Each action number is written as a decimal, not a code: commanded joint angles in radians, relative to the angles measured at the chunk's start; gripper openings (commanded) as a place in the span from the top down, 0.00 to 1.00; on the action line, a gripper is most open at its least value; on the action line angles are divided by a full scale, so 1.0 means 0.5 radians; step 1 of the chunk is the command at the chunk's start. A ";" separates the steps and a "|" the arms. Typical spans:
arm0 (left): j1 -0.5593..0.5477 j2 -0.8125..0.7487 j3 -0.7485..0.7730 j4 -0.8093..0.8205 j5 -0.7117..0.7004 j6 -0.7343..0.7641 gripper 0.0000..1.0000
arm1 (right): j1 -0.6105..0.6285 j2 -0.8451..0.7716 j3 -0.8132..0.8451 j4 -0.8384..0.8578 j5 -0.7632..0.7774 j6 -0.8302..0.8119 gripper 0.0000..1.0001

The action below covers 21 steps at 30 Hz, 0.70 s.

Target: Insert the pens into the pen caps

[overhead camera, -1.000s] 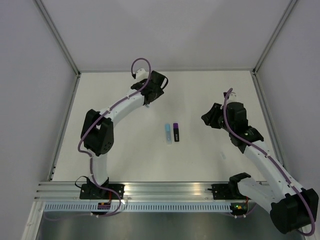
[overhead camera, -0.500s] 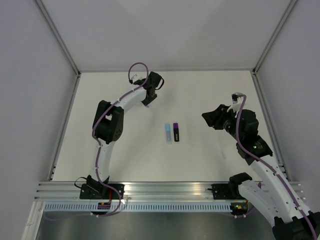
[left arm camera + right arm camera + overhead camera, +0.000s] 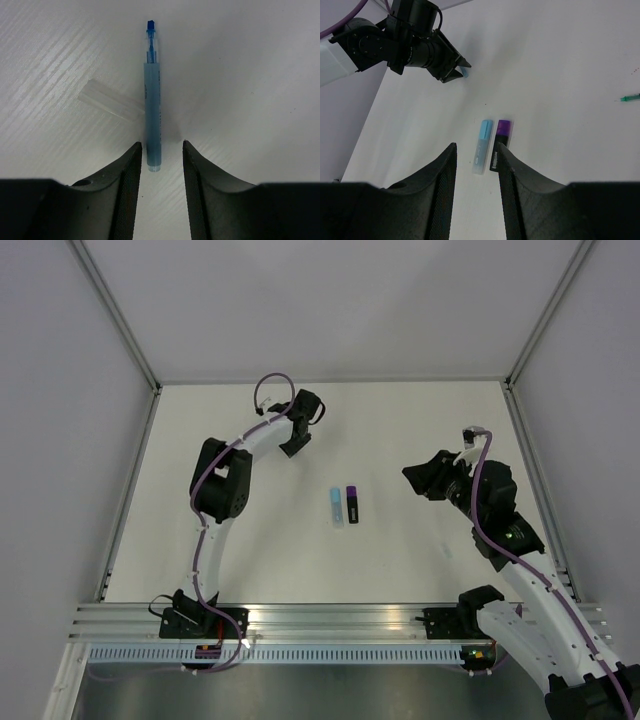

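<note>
My left gripper (image 3: 161,145) is open low over the table at the back left (image 3: 292,448). Its fingertips flank the near end of a slim bluish pen (image 3: 152,110) with a dark blue tip pointing away. A short clear tube (image 3: 111,100) lies touching the pen's left side. My right gripper (image 3: 475,146) is open and empty, held above the table at the right (image 3: 410,474). The light blue marker (image 3: 336,507) and the black-and-purple marker (image 3: 353,504) lie side by side mid-table, and both show in the right wrist view (image 3: 481,145) (image 3: 499,142). A thin green pen (image 3: 631,98) lies far off.
A small pale piece (image 3: 447,551) lies on the table at the right, near my right arm. Grey walls with metal posts enclose the white table (image 3: 400,430) at the back and sides. An aluminium rail (image 3: 330,615) runs along the near edge.
The left arm's elbow has swung inward and its gripper has shifted slightly left and lower over the bluish pen. The right gripper has risen a little.
</note>
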 commanded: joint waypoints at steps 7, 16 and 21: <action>0.037 0.105 0.064 -0.016 0.077 -0.050 0.64 | 0.006 -0.015 -0.024 0.111 -0.060 0.036 0.56; 0.028 0.145 0.009 -0.111 0.208 0.039 0.79 | 0.006 -0.016 -0.027 0.136 -0.069 0.039 0.56; 0.022 0.145 -0.080 -0.102 0.417 0.140 0.98 | 0.003 0.030 -0.027 0.154 -0.084 0.039 0.55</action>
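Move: Just ahead and to the left of the left hand lies the uncapped blue pen, its middle about 3 cm forward, 3 cm left and 1 cm below, its tail already between the open fingertips. The clear cap sits about 1 cm ahead and 5 cm left; the blue-capped pen is some 16 cm back and 11 cm right, the black pen 15 cm back and 15 cm right. From the right hand, the uncapped pen is roughly 25 cm ahead, 29 cm left and 23 cm lower. Closing from almost half open to nearly shut, the left fingers pinch the blue pen's barrel close to its tail end. Meanwhile the hand stays low over the table with its fingers slanting down, edging forward and slightly left by about 0.5 cm, then easing back to the right by about 1 cm as the grip tightens. ##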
